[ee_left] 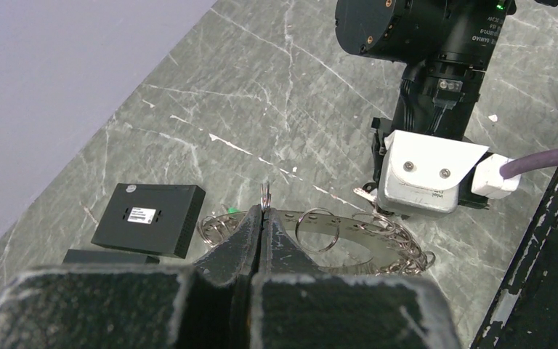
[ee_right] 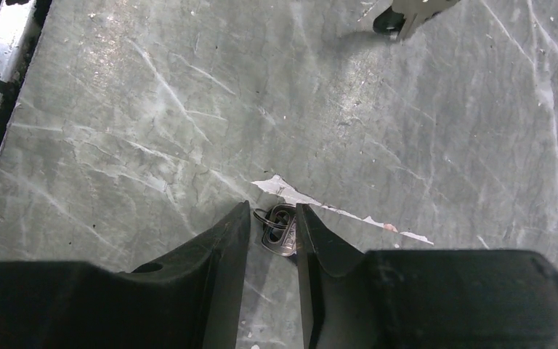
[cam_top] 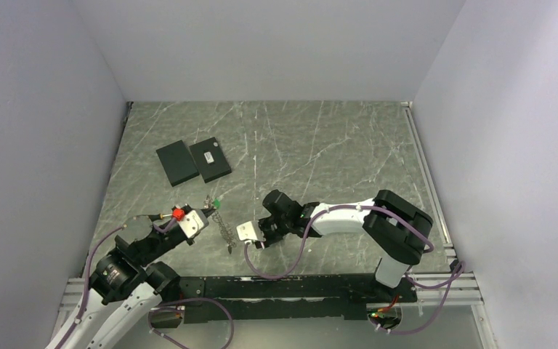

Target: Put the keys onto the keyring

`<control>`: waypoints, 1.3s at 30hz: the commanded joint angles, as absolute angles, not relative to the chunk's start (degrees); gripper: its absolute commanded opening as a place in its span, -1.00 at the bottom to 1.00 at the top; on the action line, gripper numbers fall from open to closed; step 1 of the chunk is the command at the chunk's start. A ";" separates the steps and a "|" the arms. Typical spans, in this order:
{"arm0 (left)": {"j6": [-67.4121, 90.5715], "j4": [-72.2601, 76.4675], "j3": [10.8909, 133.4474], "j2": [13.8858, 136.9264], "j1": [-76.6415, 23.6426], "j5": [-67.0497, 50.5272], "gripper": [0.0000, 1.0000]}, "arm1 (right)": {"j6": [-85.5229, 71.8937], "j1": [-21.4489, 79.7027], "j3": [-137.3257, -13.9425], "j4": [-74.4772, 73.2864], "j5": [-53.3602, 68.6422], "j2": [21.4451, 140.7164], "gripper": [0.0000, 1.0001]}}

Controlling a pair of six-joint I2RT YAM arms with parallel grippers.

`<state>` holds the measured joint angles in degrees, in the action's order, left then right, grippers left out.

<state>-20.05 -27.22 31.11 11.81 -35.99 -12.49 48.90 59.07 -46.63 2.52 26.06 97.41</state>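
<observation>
My left gripper is shut on the keyring, a thin metal ring seen edge-on and sticking up past the fingertips. Its silvery chain with further loose rings hangs in the air below the gripper; a green tag lies beside it. My right gripper is low over the table, open, its fingers straddling a dark-headed key. The right finger touches the key and a gap remains on the left. In the top view the right gripper hides that key.
Two flat black rectangular plates lie side by side at the back left. A torn white scrap sits just beyond the key. The black rail runs along the near edge, and grey walls close in the table.
</observation>
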 commanded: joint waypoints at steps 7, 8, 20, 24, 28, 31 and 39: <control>-19.36 -22.15 31.12 11.80 -36.01 -12.03 -1.00 | 49.71 59.33 -49.75 -1.71 26.57 97.60 -0.82; -19.34 -22.21 31.15 11.78 -35.99 -12.04 -1.00 | 49.48 59.33 -50.35 -2.43 26.48 97.93 -0.91; -19.25 -22.04 31.04 11.86 -35.97 -12.37 -1.00 | 39.06 59.33 -51.03 -2.17 21.21 95.82 -1.00; -19.16 -21.83 31.04 12.19 -36.02 -13.01 -1.00 | 34.89 59.33 -44.77 5.11 18.72 89.88 -1.00; -19.24 -21.70 31.03 12.73 -36.04 -14.77 -1.00 | 31.77 59.33 -39.70 12.05 16.13 83.52 -1.00; -18.95 -21.41 30.96 12.78 -36.03 -18.30 -1.00 | 29.46 59.26 -37.29 15.18 15.80 79.24 -1.00; -19.16 -20.69 31.65 16.59 -36.03 -32.80 -1.00 | 26.79 58.93 -32.51 18.37 17.45 66.01 -1.00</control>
<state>-19.75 -25.63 31.05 13.89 -35.99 -22.50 29.39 59.07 -33.80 13.54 16.71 71.70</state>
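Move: The small key fob, with its thin wire ring, lies on the table between the right fingertips, about 1 cm below their midpoint. The keyring, held by the left hand, hangs roughly 8 cm left of the right hand, 2 cm back and 17 cm up; a white paint chip is about 3 cm left on the table, and the labelled black box some 24 cm ahead and 13 cm left. From the left hand the fob lies about level fore and aft, 10 cm right and 21 cm down. The right hand stays low at the table while its fingers close from about a third open onto the fob's wire ring, then it lifts about 10 cm towards the keyring's height, easing some 3 cm right, with the left-pointing fingers swinging up and turning clockwise by roughly 20 degrees each. The left hand keeps its pinch on the keyring, holds still until near the end, then shifts about 3 cm to its right and back, turning some 10 degrees clockwise. ##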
